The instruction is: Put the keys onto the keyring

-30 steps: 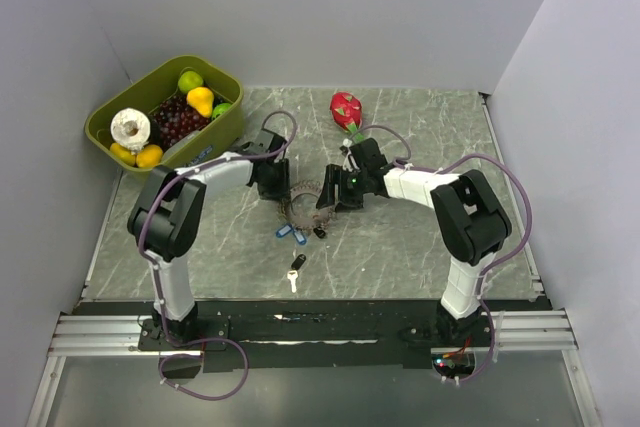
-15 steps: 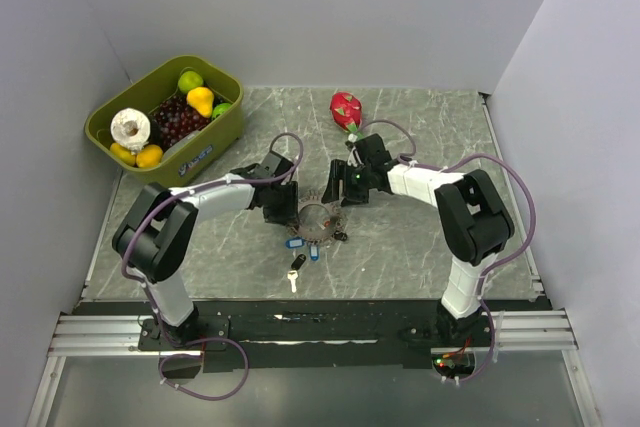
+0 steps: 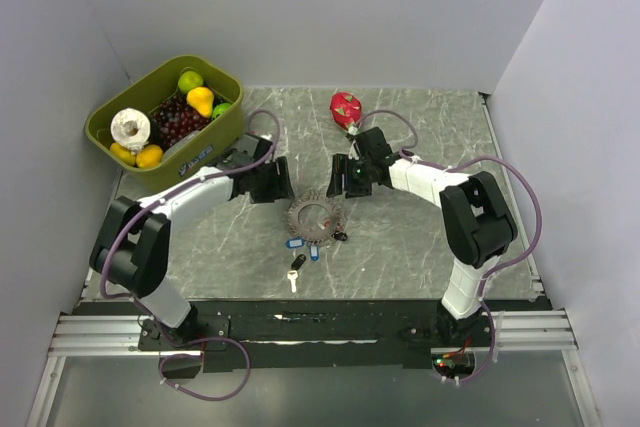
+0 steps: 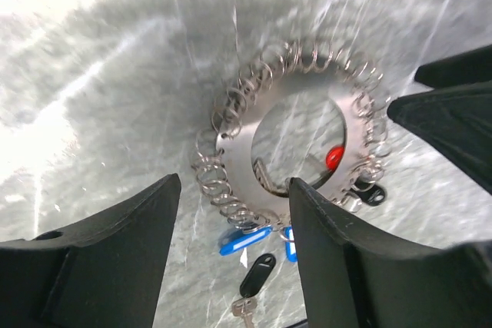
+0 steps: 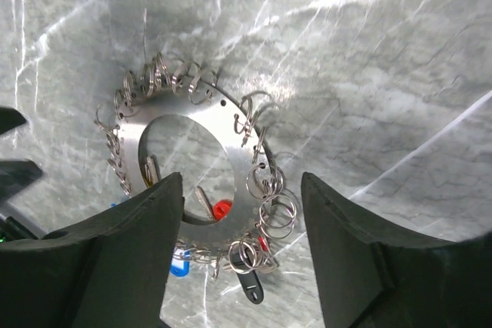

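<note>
The keyring [image 3: 315, 217] lies flat on the marble table: a silver ring plate [image 4: 244, 151] [image 5: 240, 147] with many small wire loops round its rim. Keys hang from its near side, with blue heads [image 3: 294, 242] [image 4: 244, 240], a black one [image 3: 340, 236] [image 5: 252, 288] and a red one [image 5: 222, 209] [image 4: 335, 157]. One black-headed key [image 3: 296, 267] [image 4: 257, 273] lies loose in front of it. My left gripper [image 3: 274, 185] [image 4: 234, 188] hovers open just left of the ring. On the other side my right gripper [image 3: 340, 183] [image 5: 240, 182] is open too, up and to the right. Neither touches the ring.
A green bin [image 3: 218, 137] with fruit and a white roll stands at the back left. A red dragon fruit [image 3: 346, 109] lies behind my right gripper. Grey walls close off the left, back and right sides.
The keyring, earlier between both grippers, has shifted a little nearer and to the right. My left gripper has opened wider and drawn back left. My right gripper has backed off toward the far side.
</note>
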You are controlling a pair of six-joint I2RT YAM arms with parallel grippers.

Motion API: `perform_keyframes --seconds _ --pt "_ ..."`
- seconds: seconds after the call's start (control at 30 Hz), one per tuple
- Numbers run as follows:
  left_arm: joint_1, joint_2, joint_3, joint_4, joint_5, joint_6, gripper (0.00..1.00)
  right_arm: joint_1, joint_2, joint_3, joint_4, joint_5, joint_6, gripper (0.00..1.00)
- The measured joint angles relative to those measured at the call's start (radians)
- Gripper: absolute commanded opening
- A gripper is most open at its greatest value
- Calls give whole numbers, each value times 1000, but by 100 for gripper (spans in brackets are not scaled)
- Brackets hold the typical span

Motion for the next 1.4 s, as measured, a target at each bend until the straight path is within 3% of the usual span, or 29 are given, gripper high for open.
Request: perform_keyframes --seconds 0.13,0.43,0.97,1.07,1.3,1.4 --pt "62 -24 -34 50 72 -4 65 0 0 14 -7 13 -11 54" --pt "97 -27 -90 106 200 -20 65 0 8 14 -16 13 -7 49" --pt "97 -27 -90 124 231 -21 65 -12 74 14 -36 -16 -6 31" --pt "97 -27 -90 124 231 -21 65 -13 85 14 -32 -27 -3 26" --pt "97 -27 -90 122 230 -18 65 -13 103 14 -29 -39 3 0" --pt "97 -27 -90 118 228 -18 65 -13 103 15 -30 -39 3 0"
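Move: The small rings on the keyring plate's right edge lie about 4 cm below the right hand and 1 cm back; the plate's middle is some 5 cm left, 3 cm back. From this hand, the red-headed key is 4 cm back, 3 cm left; the black-headed key about 8 cm back, straight behind. From the left hand, those edge rings lie some 10 cm right, 3 cm back and 7 cm below. The right hand sinks about 4 cm to the keyring's right edge, closing its half-open fingers onto a small ring. ##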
